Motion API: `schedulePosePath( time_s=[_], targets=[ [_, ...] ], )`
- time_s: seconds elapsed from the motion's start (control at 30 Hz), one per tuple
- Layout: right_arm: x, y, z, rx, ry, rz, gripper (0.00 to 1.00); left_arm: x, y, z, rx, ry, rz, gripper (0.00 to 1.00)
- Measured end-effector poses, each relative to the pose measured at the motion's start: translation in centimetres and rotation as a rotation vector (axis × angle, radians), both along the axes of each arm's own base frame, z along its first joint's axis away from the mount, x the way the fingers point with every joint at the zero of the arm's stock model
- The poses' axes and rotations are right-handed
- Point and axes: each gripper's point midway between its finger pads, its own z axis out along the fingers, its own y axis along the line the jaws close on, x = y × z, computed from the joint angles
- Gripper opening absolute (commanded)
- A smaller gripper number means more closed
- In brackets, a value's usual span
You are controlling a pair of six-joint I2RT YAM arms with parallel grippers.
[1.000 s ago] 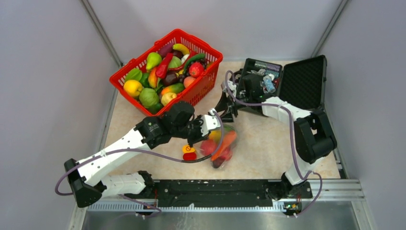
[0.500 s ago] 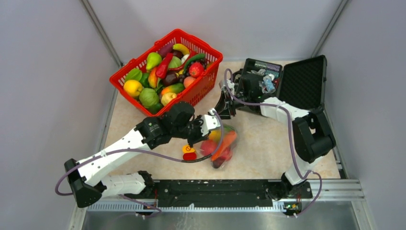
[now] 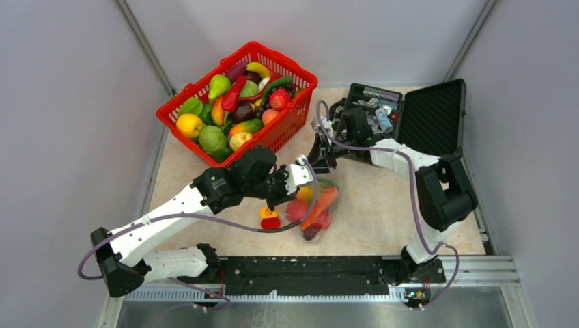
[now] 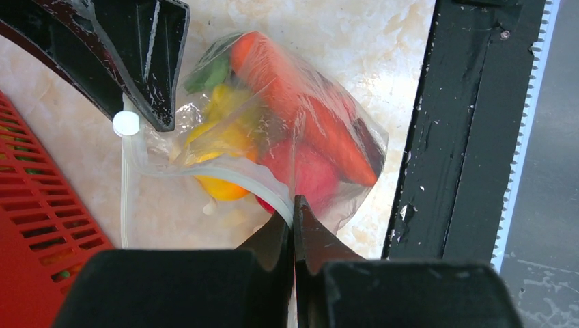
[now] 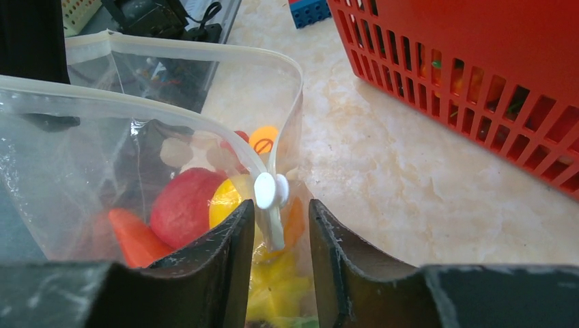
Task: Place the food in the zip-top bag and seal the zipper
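The zip-top bag [image 3: 315,205] lies on the table between my grippers, with food inside: an orange carrot [image 4: 300,116], a red fruit [image 5: 183,205] and a yellow piece [image 4: 218,140]. My left gripper [image 4: 293,203] is shut on the zipper [image 4: 225,171] at one end of the bag's mouth, which gapes. My right gripper [image 5: 281,208] is open. Its fingers straddle the zipper's other end just below the white slider [image 5: 272,190] without pinching the strip. In the top view the left gripper [image 3: 304,179] and right gripper [image 3: 321,158] meet over the bag's far edge.
A red basket [image 3: 205,85] full of toy fruit stands at the back left, close beside the bag [image 5: 464,68]. An open black case [image 3: 430,116] sits at the back right. A small orange-and-red button block [image 3: 270,217] lies left of the bag. A black rail [image 3: 307,270] runs along the near edge.
My right gripper's jaws have narrowed around the zipper's end and the arm has shifted slightly. The left gripper stays shut on the zipper in the same place.
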Motion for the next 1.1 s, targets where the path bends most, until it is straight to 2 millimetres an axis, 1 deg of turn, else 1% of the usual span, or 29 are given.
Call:
schedulePosePath(
  time_s=[0.03,0.13,0.17,0.47,0.5,0.53,0.6,0.63,0.67,0.7,0.73,0.8,0.87,0.93,0.97,1.07,1.1],
  targets=[
    [0.0,0.0,0.0,-0.002,0.002,0.000,0.28,0.0,0.0,0.0,0.001,0.000,0.000,0.00],
    [-0.1,-0.1,-0.1,-0.007,0.009,-0.003,0.04,0.0,0.0,0.0,0.001,0.000,0.001,0.00],
    [-0.1,-0.1,-0.1,-0.007,0.010,-0.003,0.01,0.0,0.0,0.0,0.002,-0.001,0.002,0.00],
    [0.2,-0.3,-0.6,-0.044,0.023,-0.037,0.00,0.4,0.4,-0.5,0.019,-0.005,0.029,0.00],
    [0.3,-0.4,-0.4,-0.051,0.011,-0.051,0.00,0.5,0.5,-0.5,0.022,-0.007,0.041,0.01],
    [0.4,-0.6,-0.1,-0.058,-0.011,-0.071,0.00,0.5,0.7,-0.5,0.026,-0.007,0.054,0.04],
    [0.1,-1.2,1.2,-0.065,-0.063,-0.111,0.00,0.7,1.3,-0.4,0.029,-0.015,0.086,0.17],
    [-0.2,-1.6,2.3,-0.063,-0.100,-0.134,0.00,0.8,1.7,-0.2,0.027,-0.021,0.111,0.20],
    [-0.4,-2.0,3.6,-0.057,-0.139,-0.155,0.00,1.0,2.1,0.1,0.020,-0.033,0.135,0.28],
    [-0.6,-2.4,4.9,-0.046,-0.180,-0.175,0.00,1.0,2.4,0.4,0.012,-0.044,0.151,0.43],
    [-0.9,-2.8,6.7,-0.031,-0.231,-0.201,0.00,1.1,2.9,0.8,0.000,-0.059,0.177,0.55],
    [-1.4,-3.6,9.5,-0.002,-0.310,-0.241,0.00,1.4,3.8,2.0,-0.035,-0.099,0.225,0.56],
    [-2.2,-4.5,12.2,0.028,-0.383,-0.287,0.00,1.8,4.6,3.1,-0.067,-0.139,0.269,0.64],
    [-2.8,-5.2,14.1,0.051,-0.428,-0.327,0.00,2.4,5.4,4.2,-0.093,-0.181,0.323,0.67],
    [-3.1,-5.6,14.9,0.061,-0.449,-0.353,0.00,2.7,5.7,4.5,-0.097,-0.196,0.346,0.71],
    [-3.8,-6.9,15.8,0.068,-0.477,-0.421,0.00,3.7,6.3,4.9,-0.096,-0.226,0.413,0.86],
    [-4.0,-7.3,15.8,0.063,-0.475,-0.445,0.00,3.9,6.4,4.8,-0.092,-0.228,0.429,0.87]
  ],
)
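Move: From the right gripper, its open fingers already around it, the zipper slider lies about 1 cm left and level. The food in the bag sits roughly 7 cm back, 1 cm left and 9 cm below; the yellow-red toy is some 6 cm back, 14 cm left and 14 cm below. The left gripper still pinches the zipper strip: from it the slider is about 9 cm forward, 7 cm right and 4 cm lower. Close the right gripper on the zipper slider, then lift the bag by it quickly, about 16 cm up while drawing some 7 cm right and a little back, rolling the wrist and swinging it clockwise. As the lift starts, open the left gripper wide to release the strip and back it off left, up and forward, turning counter-clockwise. ##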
